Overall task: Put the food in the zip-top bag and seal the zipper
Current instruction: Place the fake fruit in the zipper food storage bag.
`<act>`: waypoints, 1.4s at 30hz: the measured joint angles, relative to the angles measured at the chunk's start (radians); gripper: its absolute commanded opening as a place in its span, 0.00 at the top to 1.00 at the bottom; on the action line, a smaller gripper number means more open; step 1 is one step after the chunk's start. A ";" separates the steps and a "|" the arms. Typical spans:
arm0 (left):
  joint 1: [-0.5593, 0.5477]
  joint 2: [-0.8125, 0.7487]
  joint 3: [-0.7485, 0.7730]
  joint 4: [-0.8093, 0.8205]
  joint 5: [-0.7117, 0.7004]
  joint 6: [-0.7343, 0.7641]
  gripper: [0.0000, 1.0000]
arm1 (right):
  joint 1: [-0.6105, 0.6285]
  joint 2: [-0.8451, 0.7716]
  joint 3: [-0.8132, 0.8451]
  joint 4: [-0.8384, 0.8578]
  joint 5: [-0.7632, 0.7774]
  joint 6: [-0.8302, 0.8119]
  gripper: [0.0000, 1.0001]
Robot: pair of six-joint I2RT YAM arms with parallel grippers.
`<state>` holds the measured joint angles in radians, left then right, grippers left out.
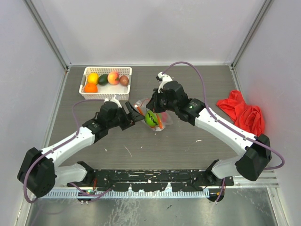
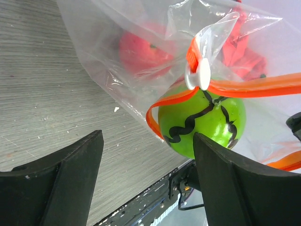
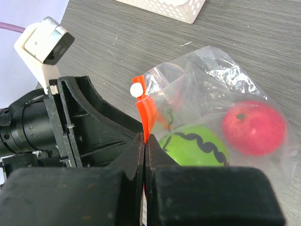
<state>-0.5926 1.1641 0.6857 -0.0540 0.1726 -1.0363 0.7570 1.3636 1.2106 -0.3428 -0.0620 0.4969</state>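
The clear zip-top bag [image 1: 162,121] is held up over mid-table with a light green fruit [image 2: 207,125] and a red fruit [image 2: 143,49] of the food inside. My right gripper [image 3: 144,136] is shut on the orange-red zipper [image 3: 145,113], just below its white slider [image 3: 136,89]. Just left of the bag, my left gripper [image 2: 146,141] is open, with bare table between its fingers. The green fruit sits right beyond its right fingertip [image 2: 202,141]. Several more fruits [image 1: 113,77] rest in the white basket.
The white lattice basket [image 1: 104,95] stands at the back left, just behind the left arm. A red cloth [image 1: 244,113] lies at the right edge. Grey walls enclose the table on three sides.
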 measured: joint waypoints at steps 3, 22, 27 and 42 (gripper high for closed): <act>-0.013 0.011 0.000 0.005 -0.001 -0.005 0.25 | 0.000 0.000 0.000 0.000 -0.001 0.002 0.99; -0.023 0.016 -0.025 0.099 -0.068 -0.108 0.39 | 0.000 0.000 0.000 0.007 -0.019 0.013 0.99; -0.023 0.047 -0.025 0.138 -0.075 -0.129 0.44 | 0.000 0.000 0.000 0.012 -0.030 0.022 0.99; -0.030 0.060 -0.018 0.138 -0.071 -0.153 0.84 | -0.012 0.000 0.000 0.019 -0.034 0.029 0.99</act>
<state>-0.6228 1.2236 0.6678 0.0837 0.1013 -1.1896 0.7448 1.3640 1.2106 -0.3233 -0.0963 0.5255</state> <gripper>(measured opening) 0.232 0.041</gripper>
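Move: The near lip of the bag's orange rim hangs just off the left fingertips, about 2 cm ahead, 3 cm right and level with them. The watermelon bulges in the mouth some 6 cm to the left hand's right, level ahead and 2 cm lower. The white slider is about 6 cm ahead, 1 cm right and 4 cm up. For the right hand, which holds the rim, that lip lies roughly 3 cm back, 3 cm left and 9 cm below. The left hand eases about 2 cm forward and 1.5 cm right, mostly closing its fingers on the orange rim. ##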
